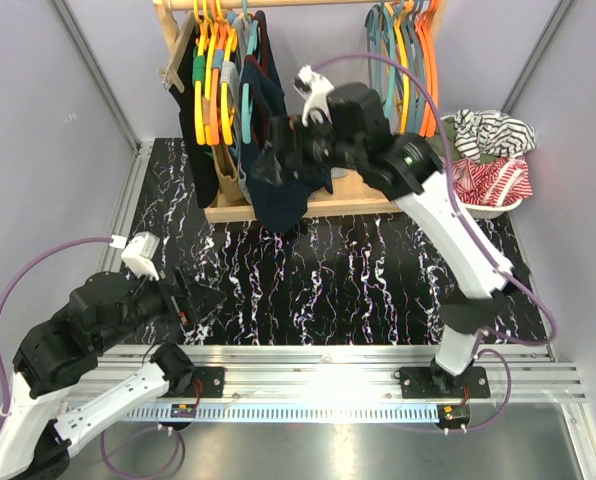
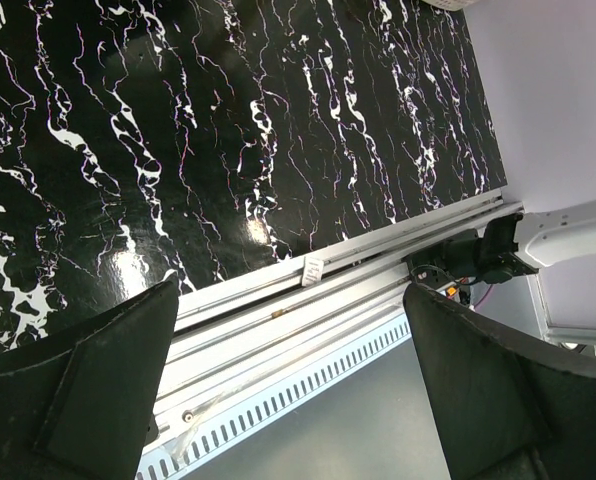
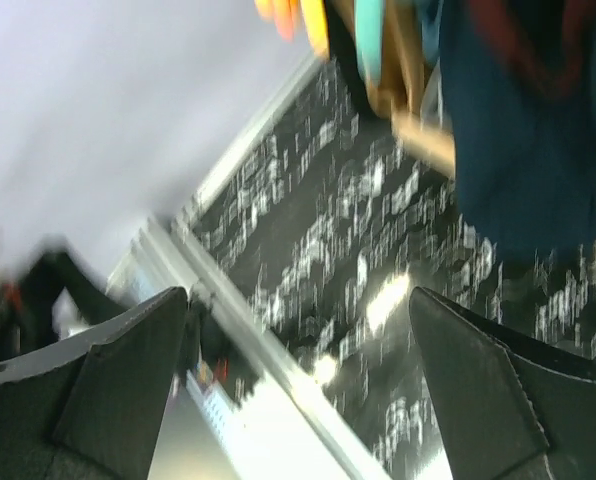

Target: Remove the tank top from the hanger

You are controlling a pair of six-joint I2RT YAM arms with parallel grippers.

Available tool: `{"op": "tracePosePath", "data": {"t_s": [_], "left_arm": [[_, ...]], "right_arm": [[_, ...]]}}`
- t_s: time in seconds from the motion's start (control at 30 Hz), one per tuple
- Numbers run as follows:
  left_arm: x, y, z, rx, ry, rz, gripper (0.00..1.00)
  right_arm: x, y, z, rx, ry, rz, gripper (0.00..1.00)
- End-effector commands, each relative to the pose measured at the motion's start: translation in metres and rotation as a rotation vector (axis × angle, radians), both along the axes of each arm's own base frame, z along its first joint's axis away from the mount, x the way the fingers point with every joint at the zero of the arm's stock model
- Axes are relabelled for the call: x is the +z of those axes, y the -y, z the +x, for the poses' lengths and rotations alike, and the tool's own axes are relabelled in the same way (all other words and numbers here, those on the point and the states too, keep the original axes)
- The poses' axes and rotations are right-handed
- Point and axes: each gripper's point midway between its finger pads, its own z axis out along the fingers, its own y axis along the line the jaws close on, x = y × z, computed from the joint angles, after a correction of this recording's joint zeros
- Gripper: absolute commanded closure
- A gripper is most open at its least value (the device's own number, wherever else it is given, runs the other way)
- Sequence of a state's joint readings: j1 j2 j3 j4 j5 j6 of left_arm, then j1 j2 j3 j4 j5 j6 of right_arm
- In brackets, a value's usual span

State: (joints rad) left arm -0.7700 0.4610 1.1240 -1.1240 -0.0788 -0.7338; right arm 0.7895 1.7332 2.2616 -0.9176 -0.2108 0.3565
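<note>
A dark navy tank top (image 1: pixel 281 195) hangs from the rack among several orange and teal hangers (image 1: pixel 221 60); I cannot tell which hanger carries it. My right gripper (image 1: pixel 270 163) is in front of the garment, not touching it. In the blurred right wrist view this gripper (image 3: pixel 298 292) is open with nothing between its fingers, and the navy tank top (image 3: pixel 533 130) hangs at the upper right. My left gripper (image 1: pixel 206 300) hovers well above the near left of the marbled table. In the left wrist view it (image 2: pixel 288 290) stands open and empty above the table's rail.
A wooden rack base (image 1: pixel 323 207) runs across the back of the black marbled table (image 1: pixel 358 280). More hangers (image 1: pixel 408 50) hang at the rack's right end. A white basket (image 1: pixel 513 205) of striped clothes sits at the back right. An aluminium rail (image 1: pixel 328 360) lines the near edge.
</note>
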Motion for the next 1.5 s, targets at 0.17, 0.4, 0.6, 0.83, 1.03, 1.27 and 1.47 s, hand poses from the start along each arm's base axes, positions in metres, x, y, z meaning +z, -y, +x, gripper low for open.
{"op": "tracePosePath", "data": {"t_s": [0.17,0.4,0.6,0.83,1.03,1.27,1.47], "left_arm": [[0.011,0.001,-0.004,0.000,0.024,-0.070,0.01],[0.011,-0.007,-0.006,0.020,0.033,-0.070,0.01],[0.013,-0.009,-0.007,0.027,0.043,-0.071,0.01],[0.013,-0.013,-0.008,0.041,0.047,-0.076,0.01],[0.013,-0.015,-0.008,0.048,0.052,-0.083,0.01],[0.014,-0.017,-0.010,0.053,0.057,-0.099,0.01],[0.018,-0.017,-0.012,0.052,0.061,-0.118,0.01]], "right_arm": [[0.050,-0.026,0.094,-0.298,0.230,0.127,0.00],[0.053,-0.041,0.127,-0.391,0.293,0.180,0.00],[0.034,-0.024,0.157,-0.585,0.294,0.132,0.00],[0.043,0.013,0.158,-0.696,0.374,0.022,0.12],[0.044,0.016,0.152,-0.592,0.468,-0.111,0.47],[0.045,0.020,0.147,-0.525,0.492,-0.162,1.00],[0.082,0.037,0.147,-0.536,0.516,-0.017,1.00]]}}
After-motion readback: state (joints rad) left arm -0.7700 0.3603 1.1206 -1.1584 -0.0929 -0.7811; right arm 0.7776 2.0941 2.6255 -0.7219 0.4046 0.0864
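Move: The teal hanger carrying the navy tank top shows its near end some 14 cm ahead of the open right gripper and 4 cm to its left, about level with it. The navy tank top hangs from there, its middle roughly 22 cm ahead, 1 cm left and 20 cm below the gripper. A yellow hanger stands about 4 cm to the left of the teal hanger's end and level with it. From the left gripper, that end lies roughly 33 cm ahead, 10 cm right and 14 cm higher. Bring the open right gripper forward about 16 cm to the near end of the teal hanger, bearing a few centimetres left at first, then back right over some 6 cm. Swing the wrist clockwise about 30 degrees on the way so the fingers come to point forward, then close them to pinch the hanger arm beside the navy tank top's strap. ##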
